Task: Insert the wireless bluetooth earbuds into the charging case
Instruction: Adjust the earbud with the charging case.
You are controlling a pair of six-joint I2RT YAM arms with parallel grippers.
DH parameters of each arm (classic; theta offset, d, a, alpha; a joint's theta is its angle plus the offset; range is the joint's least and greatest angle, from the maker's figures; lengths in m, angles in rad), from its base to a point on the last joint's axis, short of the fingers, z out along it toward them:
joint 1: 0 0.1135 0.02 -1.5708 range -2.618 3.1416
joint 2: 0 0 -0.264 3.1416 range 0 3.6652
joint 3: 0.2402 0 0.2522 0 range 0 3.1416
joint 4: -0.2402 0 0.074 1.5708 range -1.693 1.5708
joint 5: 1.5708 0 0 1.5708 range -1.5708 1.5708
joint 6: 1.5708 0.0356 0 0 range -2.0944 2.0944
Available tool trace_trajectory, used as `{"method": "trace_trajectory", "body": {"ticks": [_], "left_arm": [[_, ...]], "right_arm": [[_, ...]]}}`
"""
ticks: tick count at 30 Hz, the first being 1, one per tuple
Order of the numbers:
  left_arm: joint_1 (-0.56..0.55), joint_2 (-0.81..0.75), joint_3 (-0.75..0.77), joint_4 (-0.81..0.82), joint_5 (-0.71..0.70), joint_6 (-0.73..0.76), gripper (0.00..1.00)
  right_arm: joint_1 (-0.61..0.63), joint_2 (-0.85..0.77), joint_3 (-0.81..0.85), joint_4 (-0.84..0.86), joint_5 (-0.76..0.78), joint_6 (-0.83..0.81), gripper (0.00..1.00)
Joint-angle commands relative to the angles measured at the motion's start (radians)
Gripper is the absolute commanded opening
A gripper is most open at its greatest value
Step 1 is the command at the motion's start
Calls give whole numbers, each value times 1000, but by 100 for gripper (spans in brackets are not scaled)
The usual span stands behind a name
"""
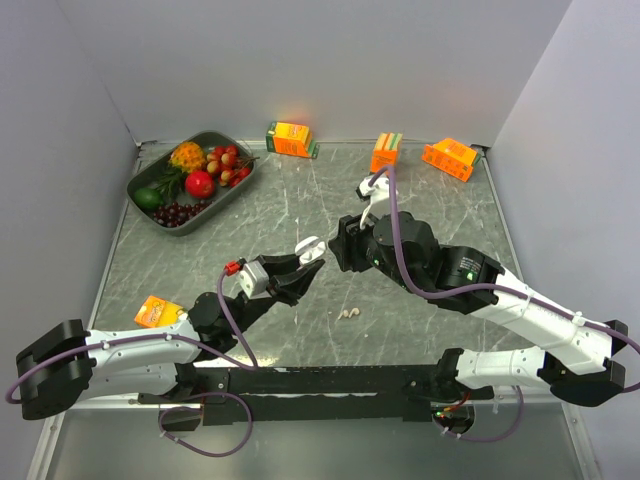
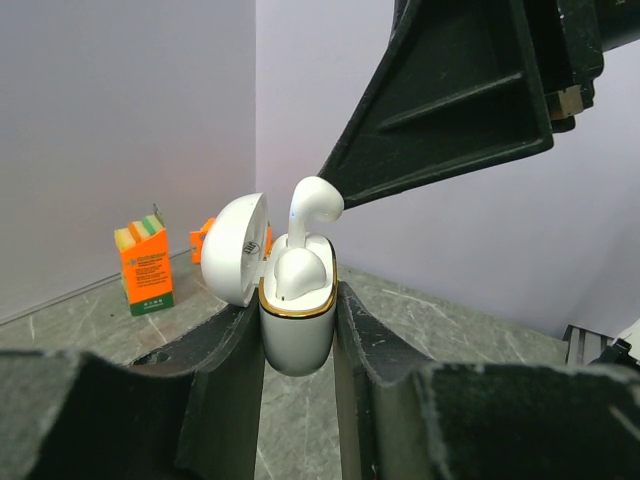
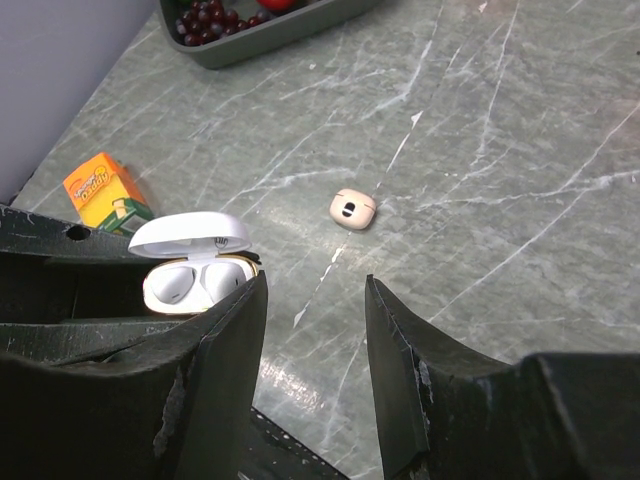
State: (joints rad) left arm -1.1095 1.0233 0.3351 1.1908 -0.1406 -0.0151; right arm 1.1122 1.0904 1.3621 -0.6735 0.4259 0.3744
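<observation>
The white charging case [image 2: 297, 325] with a gold rim has its lid [image 2: 235, 250] open and is held up off the table. My left gripper [image 2: 298, 345] is shut on its body. One earbud [image 2: 298, 272] sits low in the case. A second earbud [image 2: 315, 198] stands higher, right beside a finger [image 2: 450, 100] of my right gripper. In the right wrist view the case [image 3: 195, 275] lies left of my right gripper [image 3: 315, 300], which is open and holds nothing. A pale-beige earbud [image 3: 352, 208] lies loose on the table [image 1: 349, 313]. From above, the case [image 1: 311, 247] is between the left gripper [image 1: 305, 258] and the right gripper [image 1: 338, 250].
A grey tray [image 1: 150, 215] of fruit stands at the back left. Orange juice cartons [image 1: 291, 138] [image 1: 386, 151] [image 1: 449, 158] line the back wall, and another carton [image 1: 159, 312] lies near the left arm. Grey walls close in the marble table [image 1: 450, 210].
</observation>
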Motion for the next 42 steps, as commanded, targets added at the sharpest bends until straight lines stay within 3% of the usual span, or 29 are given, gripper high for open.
{"method": "trace_trajectory", "body": {"ticks": [1,6,37,39,40,41,42], "left_arm": [[4,-22,24,44,-25,-13,1],[4,-22,24,39,-28,-13,1],[4,-20,28,23,-40,-14,1],[4,-20,25,20,-60,-16,1],[4,-19,27,18,-65,-19,1],[4,-19,27,15,-70,-19,1],[4,-19,28,13,-68,-20,1]], "right_arm": [[9,-26,20,-12,13,11,53],[9,-37,14,-12,11,11,59],[47,-15,52,49,-39,-19,61],[51,-50,54,61,-71,-23,63],[51,-58,58,63,-82,-28,70],[49,-63,75,57,-94,-32,87],[49,-61,83,49,-122,-35,92]]}}
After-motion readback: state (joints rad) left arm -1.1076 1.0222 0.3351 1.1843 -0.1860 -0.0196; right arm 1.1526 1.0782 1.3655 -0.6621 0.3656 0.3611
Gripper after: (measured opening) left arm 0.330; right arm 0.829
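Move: The loose white earbud stands in the open charging case, about 5 cm to the right hand's left, some 1 cm back and 1 cm below; the case body is at about the same spot, 2 cm below the hand. The pink case is on the table roughly 13 cm ahead, 12 cm left and 20 cm below, and the pink earbuds lie about 2 cm ahead, 20 cm below. The left hand has the earbud 1 cm ahead, 1 cm right and 2 cm above it. The right hand takes its left fingertip off the upper end of the white earbud and eases back and left by about 2 cm overall, dipping slightly and rising again, while its fingers open wider and the hand turns some 5 degrees counter-clockwise, bringing the case from outside that finger to in front of the gap. The left hand keeps its pinch on the open case and holds it nearly still, with the right hand's fingers ending close beside the earbud but clear of it. ##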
